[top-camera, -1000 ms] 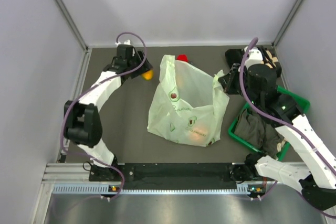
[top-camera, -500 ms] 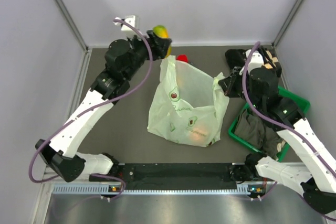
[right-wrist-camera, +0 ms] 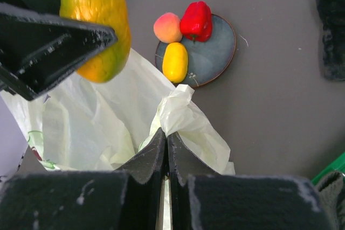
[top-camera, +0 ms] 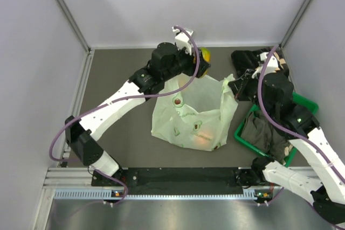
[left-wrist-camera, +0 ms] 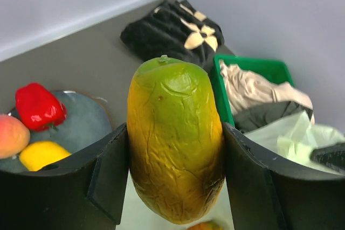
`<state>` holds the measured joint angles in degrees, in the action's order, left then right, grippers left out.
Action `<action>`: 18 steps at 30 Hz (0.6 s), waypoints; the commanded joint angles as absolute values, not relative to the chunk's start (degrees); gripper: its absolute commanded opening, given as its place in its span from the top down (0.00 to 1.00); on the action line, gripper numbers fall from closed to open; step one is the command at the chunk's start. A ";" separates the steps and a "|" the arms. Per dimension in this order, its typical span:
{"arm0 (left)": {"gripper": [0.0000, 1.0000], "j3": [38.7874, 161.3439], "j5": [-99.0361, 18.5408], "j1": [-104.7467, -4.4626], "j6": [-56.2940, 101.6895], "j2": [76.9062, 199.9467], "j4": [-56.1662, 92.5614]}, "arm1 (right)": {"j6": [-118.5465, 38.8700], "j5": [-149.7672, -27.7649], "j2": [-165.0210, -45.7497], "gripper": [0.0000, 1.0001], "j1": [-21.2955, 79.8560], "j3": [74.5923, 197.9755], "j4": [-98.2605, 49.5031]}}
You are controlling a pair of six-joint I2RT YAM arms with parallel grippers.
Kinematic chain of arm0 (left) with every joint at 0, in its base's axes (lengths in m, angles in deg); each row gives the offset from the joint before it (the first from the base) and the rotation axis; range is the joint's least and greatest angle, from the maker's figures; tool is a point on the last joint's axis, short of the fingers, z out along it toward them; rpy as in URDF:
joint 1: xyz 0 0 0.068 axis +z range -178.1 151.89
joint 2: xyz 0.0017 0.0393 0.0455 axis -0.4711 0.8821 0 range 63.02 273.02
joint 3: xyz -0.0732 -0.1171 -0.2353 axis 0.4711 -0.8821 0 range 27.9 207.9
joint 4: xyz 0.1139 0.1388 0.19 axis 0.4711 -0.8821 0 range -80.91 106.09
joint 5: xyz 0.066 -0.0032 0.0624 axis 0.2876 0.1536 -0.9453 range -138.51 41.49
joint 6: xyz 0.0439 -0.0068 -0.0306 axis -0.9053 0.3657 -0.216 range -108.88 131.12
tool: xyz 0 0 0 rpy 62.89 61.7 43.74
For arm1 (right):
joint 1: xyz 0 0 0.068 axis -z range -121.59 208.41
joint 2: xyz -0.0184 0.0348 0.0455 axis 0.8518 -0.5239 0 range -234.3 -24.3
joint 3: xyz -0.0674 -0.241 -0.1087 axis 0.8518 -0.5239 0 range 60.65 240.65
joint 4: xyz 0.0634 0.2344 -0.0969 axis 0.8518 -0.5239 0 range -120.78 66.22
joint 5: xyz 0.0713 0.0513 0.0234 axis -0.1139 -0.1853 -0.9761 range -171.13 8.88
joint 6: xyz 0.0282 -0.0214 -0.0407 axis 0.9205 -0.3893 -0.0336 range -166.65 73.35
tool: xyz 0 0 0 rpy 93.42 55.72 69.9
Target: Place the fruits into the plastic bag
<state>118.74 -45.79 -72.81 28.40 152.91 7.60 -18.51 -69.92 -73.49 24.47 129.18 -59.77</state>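
A green-and-yellow mango (left-wrist-camera: 173, 133) hangs in the air with my left gripper (left-wrist-camera: 175, 179) shut on it, one finger on each side. In the top view the mango (top-camera: 205, 55) sits above the back rim of the pale green plastic bag (top-camera: 191, 114). My right gripper (right-wrist-camera: 166, 139) is shut on the bag's bunched right handle and holds that side up, seen from above at the right gripper (top-camera: 233, 85). An orange fruit (top-camera: 201, 140) shows through the bag. A red fruit (right-wrist-camera: 196, 21), a peach-coloured one (right-wrist-camera: 167, 27) and a yellow one (right-wrist-camera: 175, 62) lie on a grey plate (right-wrist-camera: 218, 52).
A green basket (top-camera: 299, 102) of clothes (top-camera: 263, 133) stands at the right, by my right arm. Dark folded clothes with pale flowers (left-wrist-camera: 175, 28) lie in the back right corner. The plate is just behind the bag, hidden under my left arm in the top view.
My left arm has swung from the back left, up and rightward, carrying the mango to above the bag's back rim. The right gripper has kept its hold on the handle.
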 commanded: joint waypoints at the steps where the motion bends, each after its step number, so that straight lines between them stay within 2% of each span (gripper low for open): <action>1: 0.91 118.87 -39.81 -73.19 24.58 150.47 4.95 | -18.26 -68.64 -72.56 1.00 24.92 129.56 -57.71; 10: 0.88 112.10 -34.45 -75.21 22.19 144.67 -1.57 | -18.18 -69.00 -72.29 1.00 25.01 128.94 -57.27; 18: 0.89 110.77 -37.43 -75.83 20.44 148.18 -12.89 | -17.56 -68.73 -70.80 1.00 25.01 127.62 -57.36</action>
<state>110.66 -36.02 -75.50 22.28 146.90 -7.22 -18.27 -69.57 -72.66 24.47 128.35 -59.33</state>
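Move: The left hand already grips the mango; the bag's open mouth lies about 11 cm back from that hand, level sideways, and some 8 cm lower. The right hand, pinching the bag's rim, is roughly 9 cm back and 12 cm right of the left hand, 3 cm lower; the fruit bowl is about 10 cm ahead, 6 cm left and 26 cm below. From the right hand the mouth's middle is around 12 cm left, 1 cm back and 5 cm lower. Still gripping the mango between its fingers, the left hand draws back and sinks, about 8 cm each way, bringing the fruit from beyond the far rim to the bag's mouth. Its fingertips dip some 15 degrees while the hand turns clockwise about as much. The right hand stays put, keeping its pinch on the rim to hold the bag open. ##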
